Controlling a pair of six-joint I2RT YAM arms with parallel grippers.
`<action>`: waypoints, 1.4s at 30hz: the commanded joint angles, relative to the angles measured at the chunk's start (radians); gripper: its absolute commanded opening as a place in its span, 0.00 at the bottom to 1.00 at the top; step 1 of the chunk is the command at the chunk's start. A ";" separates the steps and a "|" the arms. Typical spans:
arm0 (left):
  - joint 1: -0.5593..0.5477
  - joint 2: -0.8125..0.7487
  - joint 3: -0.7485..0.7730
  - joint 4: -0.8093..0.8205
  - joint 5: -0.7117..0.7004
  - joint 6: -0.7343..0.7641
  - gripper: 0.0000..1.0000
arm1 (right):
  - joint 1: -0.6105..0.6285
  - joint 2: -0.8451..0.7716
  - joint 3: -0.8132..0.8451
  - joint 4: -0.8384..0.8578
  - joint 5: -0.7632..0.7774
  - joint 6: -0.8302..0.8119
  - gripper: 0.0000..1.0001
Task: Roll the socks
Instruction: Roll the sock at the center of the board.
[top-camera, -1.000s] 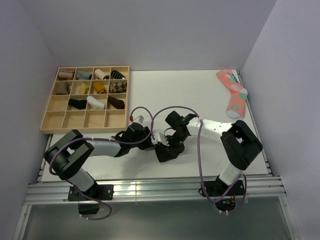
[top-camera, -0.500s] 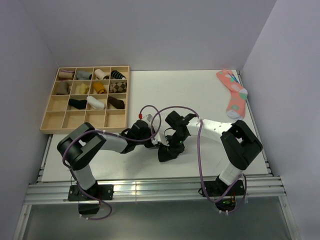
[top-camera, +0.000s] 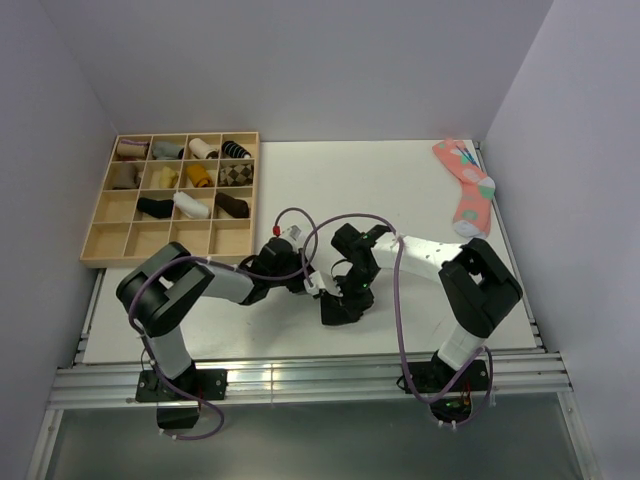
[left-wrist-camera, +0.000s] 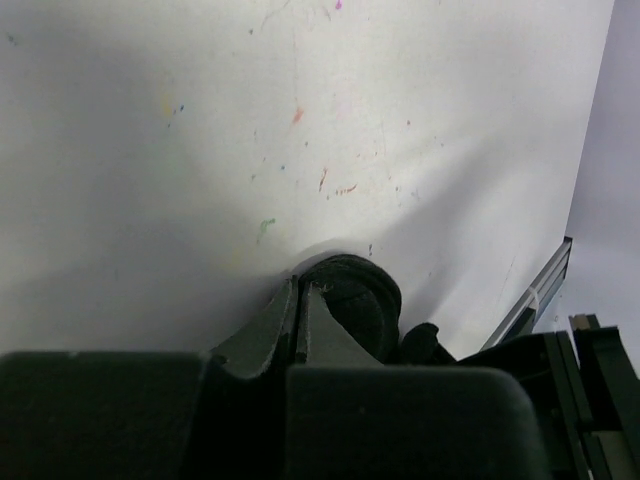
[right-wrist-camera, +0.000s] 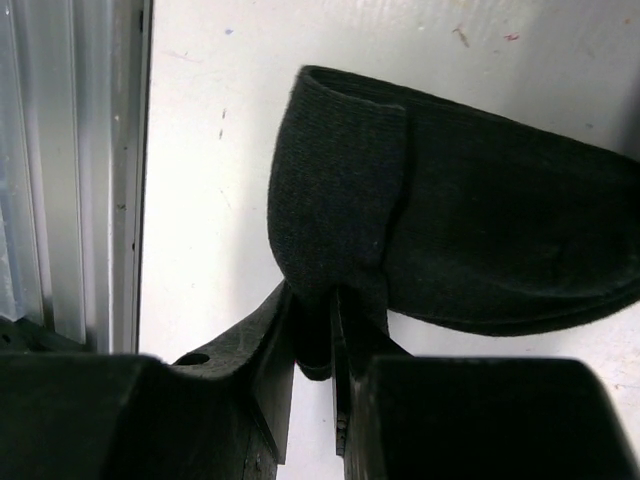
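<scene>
A black sock lies on the white table, one end folded over. My right gripper is shut on that folded end, with a flap of knit pinched between its fingers. In the top view the sock is a dark bundle just below the right gripper. My left gripper is shut, its fingers pressed together with nothing visible between them. It touches the table right beside a rolled part of the sock. From above, the left gripper sits just left of the sock.
A wooden compartment tray with several rolled sock bundles stands at the back left. A pink spotted sock lies at the back right. The aluminium rail at the table's near edge runs close to the right gripper.
My left gripper has closed and slid right up against the sock, its elbow swinging inward. The right gripper keeps its hold and has barely shifted.
</scene>
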 joint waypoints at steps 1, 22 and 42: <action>0.019 0.060 0.022 -0.079 -0.067 0.021 0.01 | 0.013 -0.028 0.005 -0.116 -0.024 -0.038 0.18; 0.018 0.110 -0.080 0.177 -0.008 -0.019 0.02 | -0.013 0.316 0.243 -0.187 -0.061 0.153 0.18; 0.018 -0.006 -0.375 0.450 -0.148 -0.044 0.48 | -0.068 0.455 0.300 -0.129 0.031 0.347 0.18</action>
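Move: The half-rolled black sock lies between my hands on the board. Its middle is about 5 cm to the right of my left fingertips and 4 cm back, and 4 cm left and 4 cm ahead of my right fingertips, barely below either. From my left hand, the tray's nearest empty bin is some 19 cm left and 11 cm ahead, with the dark rolled sock beyond it at 19 cm left, 19 cm ahead. My right fingers keep their pinch on the near edge of the fold and drag the sock some 4 cm left, tipping about 20 degrees so they point more back towards me. My left fingers, still shut at the sock's left end, nudge a centimetre or so right and forward, ease back, then open about halfway and withdraw left roughly 5 cm, rising slightly and turning a little counter-clockwise. ##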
